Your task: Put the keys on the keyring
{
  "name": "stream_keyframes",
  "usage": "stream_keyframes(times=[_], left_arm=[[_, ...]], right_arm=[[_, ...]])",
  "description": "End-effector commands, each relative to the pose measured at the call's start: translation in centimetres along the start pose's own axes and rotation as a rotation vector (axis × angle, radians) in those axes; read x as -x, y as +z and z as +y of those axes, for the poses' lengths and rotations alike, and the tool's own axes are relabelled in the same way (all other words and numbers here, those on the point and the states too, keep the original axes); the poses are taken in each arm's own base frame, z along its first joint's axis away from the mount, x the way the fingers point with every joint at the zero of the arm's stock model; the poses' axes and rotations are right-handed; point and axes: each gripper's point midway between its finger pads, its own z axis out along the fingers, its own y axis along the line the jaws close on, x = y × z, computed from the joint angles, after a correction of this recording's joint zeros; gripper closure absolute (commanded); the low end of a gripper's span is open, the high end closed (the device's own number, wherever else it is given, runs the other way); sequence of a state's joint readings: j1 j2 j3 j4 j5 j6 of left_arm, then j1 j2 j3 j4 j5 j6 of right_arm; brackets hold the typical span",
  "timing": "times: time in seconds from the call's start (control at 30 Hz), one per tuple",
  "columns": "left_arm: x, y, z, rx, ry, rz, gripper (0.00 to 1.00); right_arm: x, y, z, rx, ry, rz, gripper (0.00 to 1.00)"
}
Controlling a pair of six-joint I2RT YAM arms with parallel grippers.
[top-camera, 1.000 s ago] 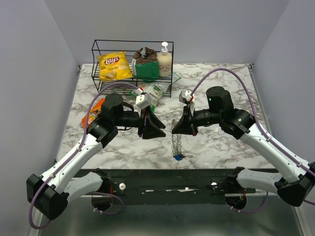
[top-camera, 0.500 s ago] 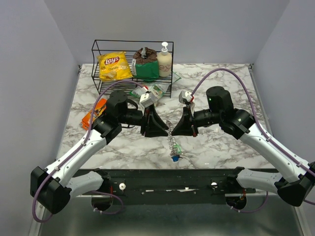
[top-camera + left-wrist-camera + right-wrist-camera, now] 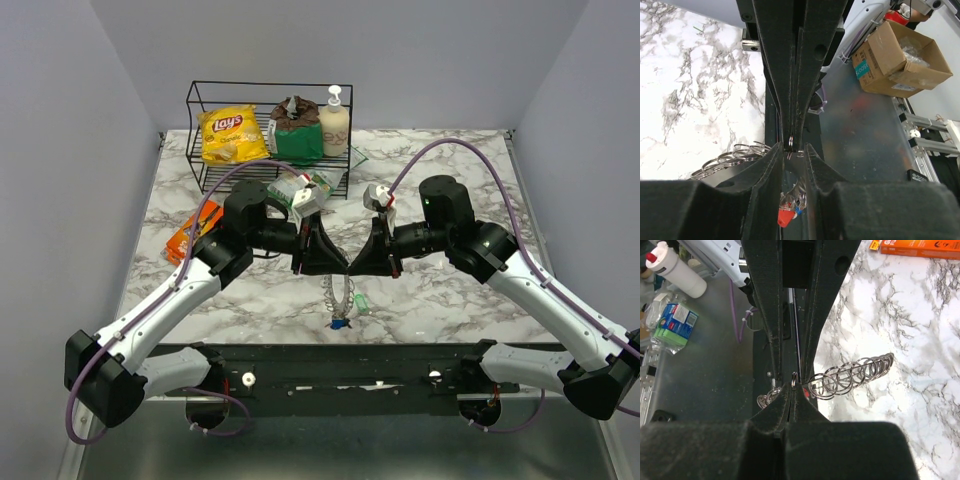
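Note:
The keyring (image 3: 335, 295), a pale spiral coil, hangs from between the two grippers down to the table's near edge. A blue key (image 3: 341, 322) sits at its low end and a green key (image 3: 359, 301) beside it. My right gripper (image 3: 357, 267) is shut on the small end ring of the keyring (image 3: 850, 377), which is pinched at its tips (image 3: 794, 386). My left gripper (image 3: 342, 267) faces it tip to tip. In the left wrist view its jaws (image 3: 794, 149) stand narrowly open around that ring. A red key (image 3: 785, 217) and a blue key (image 3: 799, 210) dangle below, and the coil (image 3: 735, 155) trails left.
A black wire rack (image 3: 200, 100) at the back holds a yellow crisp bag (image 3: 232, 135), a green pack (image 3: 298, 140) and a soap bottle (image 3: 334, 122). An orange packet (image 3: 190, 235) lies left of my left arm. A green-white packet (image 3: 305, 185) lies in front of the rack.
My left gripper has moved right until its tips meet the right gripper's, and its jaws have narrowed. The coil's hanging end has swung left. The right arm has stayed put.

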State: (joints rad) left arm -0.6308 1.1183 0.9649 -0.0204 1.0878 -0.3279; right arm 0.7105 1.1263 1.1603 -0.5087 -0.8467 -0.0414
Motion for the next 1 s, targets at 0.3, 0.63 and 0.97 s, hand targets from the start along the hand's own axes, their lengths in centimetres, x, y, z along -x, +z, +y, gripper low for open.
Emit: stream_keyframes(times=[0.3,0.63,0.97], left_arm=[[-0.3,0.4,0.8,0.019,0.000,0.042,1.00],[0.2,0.2,1.6,0.087,0.037,-0.021,1.00],[2.3,-0.6,0.8,0.134,0.136,-0.212,1.00]], right_arm=[[1.3,-0.2,1.1,0.035,-0.035,-0.048,0.99],[2.2,-0.7,0.2,-0.047,-0.054,-0.081,0.72],[5.8,-4.2,0.9,-0.214,-0.080,-0.323,0.15]])
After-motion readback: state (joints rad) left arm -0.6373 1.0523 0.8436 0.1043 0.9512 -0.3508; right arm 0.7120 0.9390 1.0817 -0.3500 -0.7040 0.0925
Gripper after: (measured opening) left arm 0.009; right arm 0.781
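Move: The keyring's rim runs between the left hand's half-open pads and is still pinched by the right hand; from either hand the ring's middle lies about 5 cm below and roughly level. The keys on it hang about 9 cm below the left pads and 2 cm nearer the base. On the table, the green key lies roughly 7 cm ahead of the left hand, 3 cm to its right and 25 cm lower. The left hand pinches the keyring's rim shut between its fingers, staying nearly in place, before the right hand opens wide to let go of the same rim. The right hand then rises about 4 cm and backs off some 2 cm to the right, fingertips tilting up and swinging clockwise, while the left keeps its grip and eases about 1 cm forward and down, turning slightly counter-clockwise. ##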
